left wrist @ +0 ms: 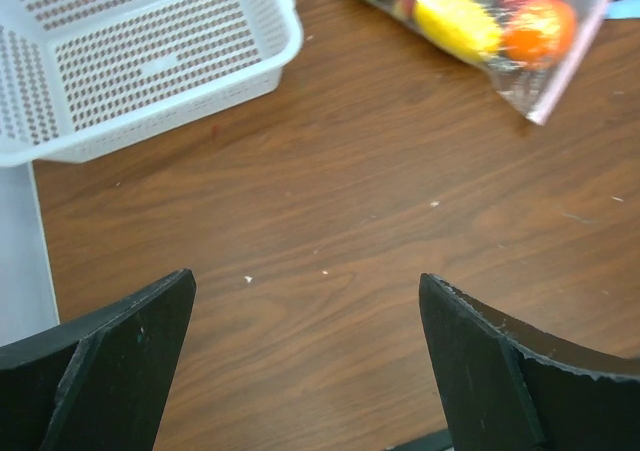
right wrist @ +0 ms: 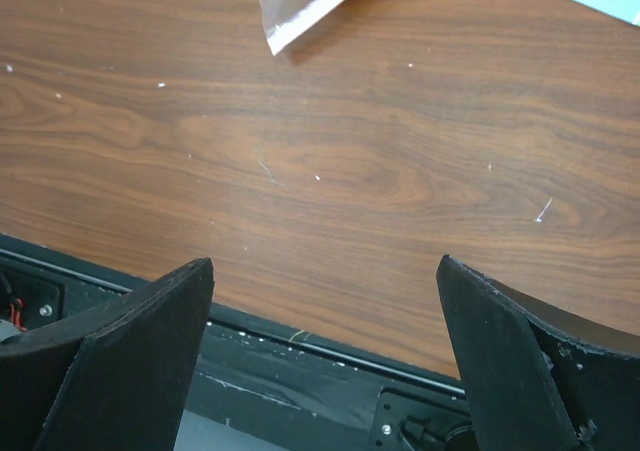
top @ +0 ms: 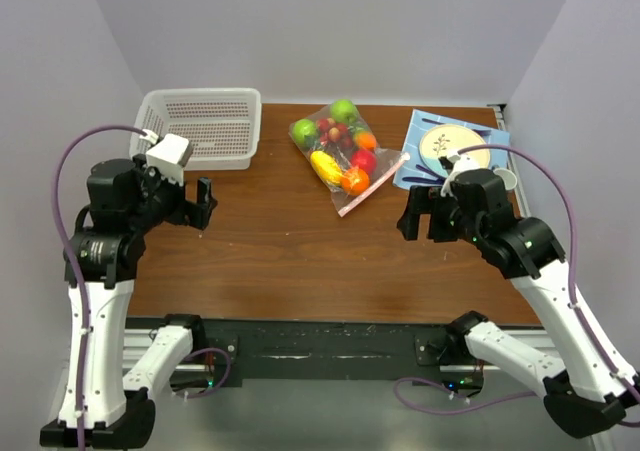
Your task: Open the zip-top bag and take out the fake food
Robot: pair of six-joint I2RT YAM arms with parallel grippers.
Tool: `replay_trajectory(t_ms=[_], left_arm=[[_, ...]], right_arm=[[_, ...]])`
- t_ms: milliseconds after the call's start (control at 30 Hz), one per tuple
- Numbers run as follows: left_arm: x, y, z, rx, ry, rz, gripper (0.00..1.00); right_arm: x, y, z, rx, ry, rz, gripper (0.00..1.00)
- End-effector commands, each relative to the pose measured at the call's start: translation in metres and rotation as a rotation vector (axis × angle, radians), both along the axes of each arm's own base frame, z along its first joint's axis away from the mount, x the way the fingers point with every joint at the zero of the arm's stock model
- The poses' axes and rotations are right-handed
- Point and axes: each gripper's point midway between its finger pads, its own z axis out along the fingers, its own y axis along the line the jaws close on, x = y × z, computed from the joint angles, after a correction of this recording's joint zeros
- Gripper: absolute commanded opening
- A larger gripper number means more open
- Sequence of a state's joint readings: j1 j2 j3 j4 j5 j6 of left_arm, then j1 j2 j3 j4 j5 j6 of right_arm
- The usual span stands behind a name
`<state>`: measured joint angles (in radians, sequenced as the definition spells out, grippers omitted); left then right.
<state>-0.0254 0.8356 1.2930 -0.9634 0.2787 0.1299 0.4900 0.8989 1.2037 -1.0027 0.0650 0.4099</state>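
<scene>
The zip-top bag (top: 336,151) lies flat at the back middle of the table, its pink zip strip (top: 374,185) facing the right arm. The bag looks closed. Inside it is the fake food (top: 325,165): green apples, a yellow banana, oranges, red fruit. My left gripper (top: 205,203) hovers open to the bag's left and nearer the front, holding nothing. The left wrist view has the bag (left wrist: 500,21) at its top right, far ahead of the gripper (left wrist: 307,281). My right gripper (top: 415,212) is open and empty, just right of the bag's near corner (right wrist: 305,6).
A white perforated basket (top: 205,126) stands at the back left, also seen in the left wrist view (left wrist: 130,51). A round cream-and-blue plate (top: 452,146) rests on a blue mat (top: 415,161) at the back right. The table's front edge (right wrist: 300,326) shows at the bottom of the right wrist view.
</scene>
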Motion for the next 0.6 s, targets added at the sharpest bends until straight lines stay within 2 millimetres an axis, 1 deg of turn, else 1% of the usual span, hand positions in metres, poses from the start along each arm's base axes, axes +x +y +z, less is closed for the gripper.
replay_trajectory(t_ms=[0, 33, 67, 100, 133, 167, 200, 233, 267, 300, 333, 367, 400, 433, 467, 500, 567], left_arm=[[0.043, 0.023, -0.010, 0.050, -0.057, 0.127, 1.00], [0.055, 0.022, -0.001, 0.063, -0.118, 0.113, 1.00], [0.062, 0.022, -0.002, 0.056, -0.133, 0.116, 1.00], [0.072, 0.020, -0.003, 0.047, -0.136, 0.112, 1.00], [0.084, 0.017, 0.006, 0.026, -0.182, 0.109, 1.00], [0.092, 0.015, 0.011, 0.009, -0.199, 0.108, 1.00], [0.105, 0.012, 0.006, -0.003, -0.179, 0.100, 1.00], [0.117, 0.011, 0.012, -0.020, -0.203, 0.112, 1.00], [0.127, 0.005, 0.015, -0.021, -0.209, 0.104, 1.00], [0.144, 0.008, 0.000, 0.000, -0.173, 0.136, 1.00], [0.155, 0.006, -0.001, 0.013, -0.183, 0.143, 1.00], [0.163, -0.003, -0.006, 0.026, -0.178, 0.129, 1.00], [0.177, -0.002, -0.023, 0.054, -0.142, 0.155, 1.00], [0.186, -0.008, -0.027, 0.066, -0.152, 0.151, 1.00], [0.192, -0.017, -0.032, 0.078, -0.151, 0.146, 1.00], [0.205, -0.017, -0.043, 0.100, -0.147, 0.168, 1.00], [0.217, -0.027, -0.052, 0.112, -0.146, 0.169, 1.00]], right_arm=[[0.003, -0.002, -0.012, -0.019, 0.012, -0.020, 0.99], [0.004, -0.002, -0.016, -0.022, 0.017, -0.021, 0.99], [0.004, -0.003, -0.027, -0.033, 0.035, -0.030, 0.99], [0.009, -0.002, -0.029, -0.026, 0.019, -0.038, 0.99], [0.012, -0.002, -0.035, -0.028, 0.019, -0.049, 0.99], [0.014, -0.002, -0.047, -0.037, 0.035, -0.057, 0.99], [0.022, 0.000, -0.048, -0.029, 0.015, -0.076, 0.99], [0.026, 0.001, -0.052, -0.032, 0.018, -0.086, 0.99], [0.030, 0.003, -0.063, -0.036, 0.039, -0.097, 0.99], [0.039, 0.005, -0.064, -0.029, 0.023, -0.113, 0.99], [0.044, 0.007, -0.068, -0.029, 0.025, -0.125, 0.99], [0.050, 0.009, -0.077, -0.035, 0.050, -0.143, 0.99], [0.058, 0.012, -0.077, -0.026, 0.033, -0.152, 0.99], [0.062, 0.015, -0.080, -0.022, 0.036, -0.154, 0.98], [0.068, 0.019, -0.087, -0.026, 0.055, -0.158, 0.97], [0.075, 0.022, -0.086, -0.016, 0.042, -0.163, 0.97], [0.084, 0.028, -0.087, -0.002, 0.035, -0.168, 0.96]])
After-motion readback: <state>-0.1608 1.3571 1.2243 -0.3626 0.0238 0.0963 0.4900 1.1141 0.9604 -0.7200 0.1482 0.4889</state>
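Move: The zip-top bag of fake food lies about 25 cm ahead of the left hand, some 28 cm to its right and 29 cm below. From the right hand it is roughly 27 cm ahead, 15 cm to the left and 23 cm down. The white basket stands about 31 cm ahead of the left hand and 8 cm to its left; the plate lies some 30 cm ahead of the right hand and 12 cm to its right. Both empty hands head for the zip-top bag, fingers kept wide open and touching nothing. The left reaches forward about 18 cm, sinking some 7 cm in two stages and edging right at the end; the right mostly drops, about 10 cm, then swings forward some 5 cm as its fingers tip down a little. ##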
